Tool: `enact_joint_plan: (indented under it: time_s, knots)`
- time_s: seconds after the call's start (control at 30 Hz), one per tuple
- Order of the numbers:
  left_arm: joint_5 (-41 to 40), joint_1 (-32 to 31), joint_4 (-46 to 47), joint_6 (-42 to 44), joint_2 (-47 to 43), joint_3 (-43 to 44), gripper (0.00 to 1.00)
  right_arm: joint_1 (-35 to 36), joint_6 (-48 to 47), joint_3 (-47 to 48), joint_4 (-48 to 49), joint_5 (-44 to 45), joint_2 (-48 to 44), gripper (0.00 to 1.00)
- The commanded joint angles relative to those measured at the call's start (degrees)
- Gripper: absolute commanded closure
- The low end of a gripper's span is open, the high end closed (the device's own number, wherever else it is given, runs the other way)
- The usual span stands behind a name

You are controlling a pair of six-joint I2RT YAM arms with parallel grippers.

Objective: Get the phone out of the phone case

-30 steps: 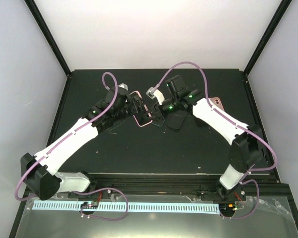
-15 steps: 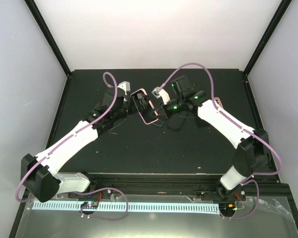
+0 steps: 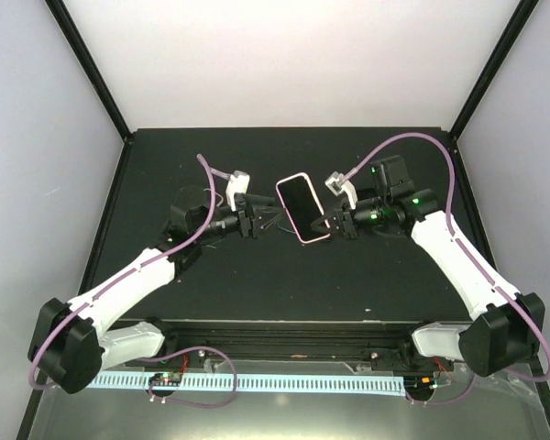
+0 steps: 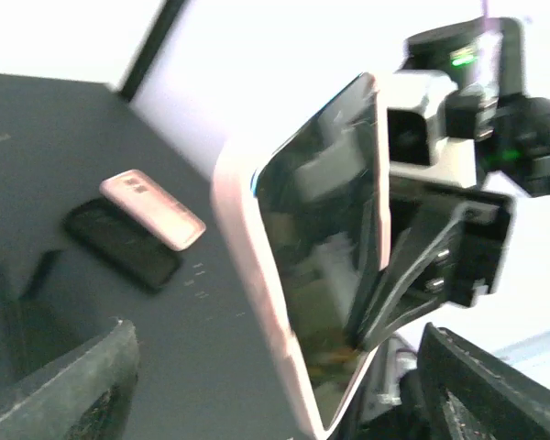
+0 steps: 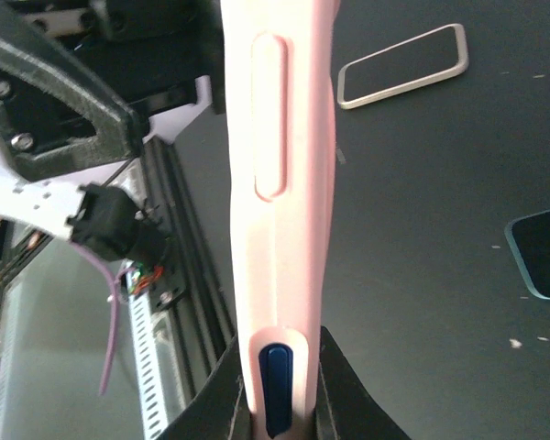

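Observation:
The phone (image 3: 302, 207) sits in its pink phone case (image 3: 298, 237) and is held above the black table, dark screen facing up. My right gripper (image 3: 335, 223) is shut on its right lower edge. In the right wrist view the case's pink side (image 5: 277, 183) runs up from between my fingers (image 5: 227, 396), with a blue button (image 5: 277, 387) at the grip. My left gripper (image 3: 248, 221) stands open a little left of the phone, not touching it. In the left wrist view the cased phone (image 4: 316, 266) stands on edge just ahead of the wide-apart fingers (image 4: 69, 385).
Other phones and cases lie on the table: a pink one (image 4: 152, 208) beside a black one (image 4: 119, 246), a white-rimmed one (image 5: 403, 66) and a dark one with a teal edge (image 5: 541, 253). Black frame posts (image 3: 90, 69) border the table.
My right gripper has shut on the cased phone and carried it right. My left gripper has let go and moved a little toward the front, and the phone's screen now faces up.

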Motion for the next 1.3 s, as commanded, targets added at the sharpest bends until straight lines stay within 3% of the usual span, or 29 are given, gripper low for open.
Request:
enact_joint_plan:
  time_s: [0.0,0.17,0.7,1.27]
  knots:
    - [14.3,-0.2,21.1,-4.2,2.2,-1.8,0.17,0.1,-6.2,-1.5,-0.2,-12.7,-2.5,0.99]
    - [14.9,-1.5,23.1,-4.8,2.6,-1.8,0.22,0.2,-7.5,-1.1,-1.2,-15.7,-2.9,0.99]
    - [14.8,-5.6,31.8,-8.7,7.7,-0.1,0.6,0.2,-3.2,-2.9,3.4,-20.0,-2.0,0.99]
    - [12.6,-5.4,33.5,-8.5,8.1,0.8,0.82,0.2,-2.3,-4.6,4.9,-18.8,-2.0,0.99]
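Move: The cased phone, held by the right hand at its lower right side, has its middle about 7 cm to the right of the left hand's open fingers, some 1 cm ahead and 2 cm higher. From the right hand it is roughly 4 cm left, 3 cm ahead and 2 cm up. On the table, around 23 cm below the left hand, a teal-edged phone lies 9 cm ahead and 7 cm right, a pale-framed phone 10 cm ahead and 20 cm left. The left hand comes in on the case's free left long edge, going about 5 cm back and 5 cm right while rising some 3 cm, turning clockwise nearly 20 degrees with its fingertips tilting up, and its wide-open fingers close most of the way around that edge, one on the screen side and one on the back. The right hand keeps its pinch on the opposite edge and draws the phone about 4 cm back and 2 cm up, mostly early on, turning slightly counter-clockwise and tipping its fingers up, then holds nearly still while the left fingers go on closing. ##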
